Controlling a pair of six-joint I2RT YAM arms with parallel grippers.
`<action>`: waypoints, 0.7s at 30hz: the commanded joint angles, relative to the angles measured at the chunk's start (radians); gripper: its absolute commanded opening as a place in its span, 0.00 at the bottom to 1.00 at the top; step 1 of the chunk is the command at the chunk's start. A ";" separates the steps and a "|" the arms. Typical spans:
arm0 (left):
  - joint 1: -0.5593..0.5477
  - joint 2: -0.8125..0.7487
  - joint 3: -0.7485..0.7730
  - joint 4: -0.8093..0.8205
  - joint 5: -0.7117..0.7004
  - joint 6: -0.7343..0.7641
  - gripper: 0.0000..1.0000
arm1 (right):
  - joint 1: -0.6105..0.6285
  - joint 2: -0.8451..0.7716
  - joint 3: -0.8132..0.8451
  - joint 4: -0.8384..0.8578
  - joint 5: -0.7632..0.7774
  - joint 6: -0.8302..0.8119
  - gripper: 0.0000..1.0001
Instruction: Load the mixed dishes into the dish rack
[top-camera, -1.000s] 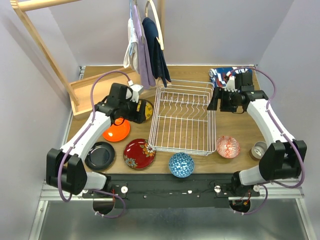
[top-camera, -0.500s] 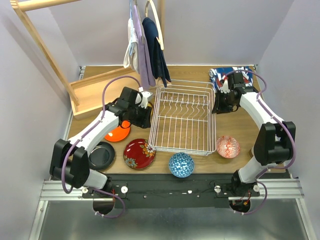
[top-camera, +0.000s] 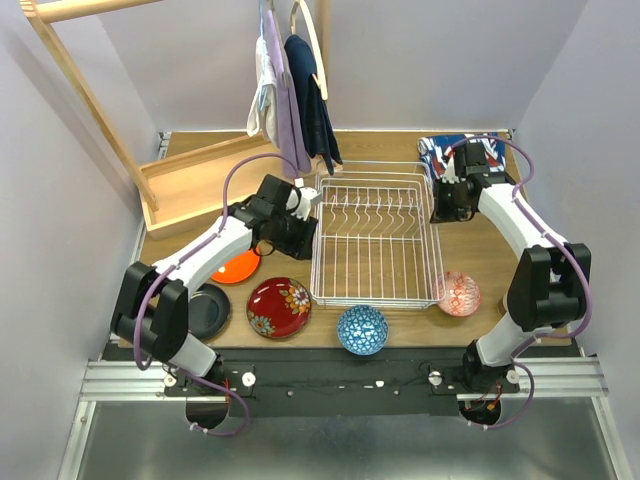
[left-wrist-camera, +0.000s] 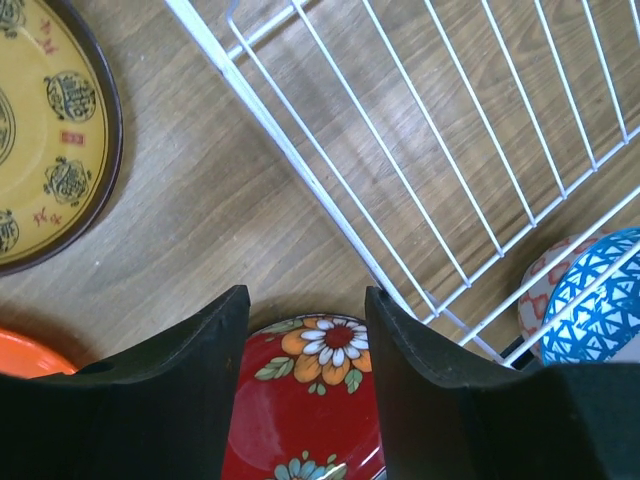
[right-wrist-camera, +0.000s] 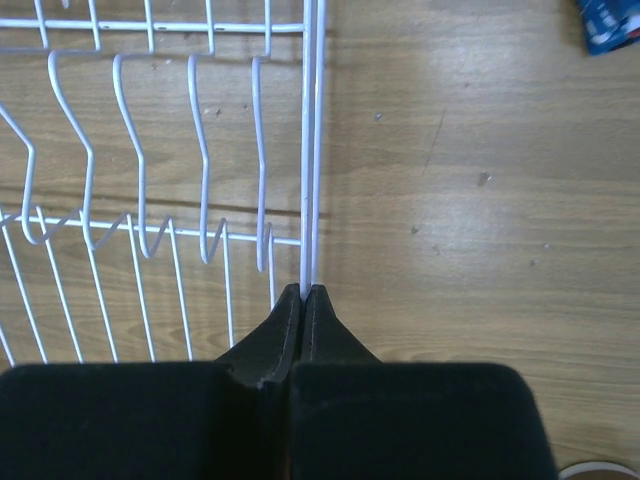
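The white wire dish rack (top-camera: 372, 300) stands mid-table. My right gripper (top-camera: 441, 207) is shut on its right rim wire (right-wrist-camera: 311, 150), fingers pinched together (right-wrist-camera: 303, 290). My left gripper (top-camera: 296, 240) is open and empty at the rack's left edge (left-wrist-camera: 300, 165); between its fingers (left-wrist-camera: 306, 300) I see the red floral plate (left-wrist-camera: 320, 400) lying on the table. The yellow-patterned plate (left-wrist-camera: 40, 130) lies left of the rack, hidden under my arm in the top view. Orange plate (top-camera: 232, 268), black plate (top-camera: 205, 310), red floral plate (top-camera: 279, 307), blue bowl (top-camera: 362, 329) and pink bowl (top-camera: 458, 293) sit on the table. The cup is hidden.
A blue-red patterned cloth (top-camera: 445, 148) lies at the back right. A wooden frame (top-camera: 190, 185) stands at the back left, with clothes (top-camera: 295, 90) hanging above the rack's far edge.
The rack has slid to the right with my right gripper on its rim. My left arm has moved right to the rack's left edge, now covering the yellow plate.
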 joint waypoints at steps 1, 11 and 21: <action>-0.022 0.030 0.063 0.053 0.024 -0.020 0.61 | -0.001 0.010 0.000 0.084 0.065 -0.029 0.01; -0.041 0.046 0.127 0.011 -0.038 0.002 0.67 | -0.004 0.014 0.040 0.108 0.082 -0.052 0.22; -0.041 -0.175 0.095 -0.189 -0.069 0.049 0.84 | -0.006 -0.246 -0.018 -0.057 0.220 -0.206 0.72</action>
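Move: The dish rack's right rail is already between the right fingertips; its left rail stands about 2 cm to the right of the left hand, level with it. From the left hand the red plate is some 12 cm back and 6 cm left, the yellow plate 6 cm ahead and 6 cm left, both about 9 cm below. From the right hand the red-white bowl sits about 13 cm back and 5 cm right, the patterned cloth 15 cm ahead and 6 cm right, both about 8 cm lower. The dish rack is worked forward and to the right by both hands: the left, half open, pushes its left rail about 3 cm that way with a finger, while the right keeps its pinch and goes along some 2 cm. Then the right fingers open and let go, both hands draw back a little and rise about 4 cm clear, and the left opens wider. ##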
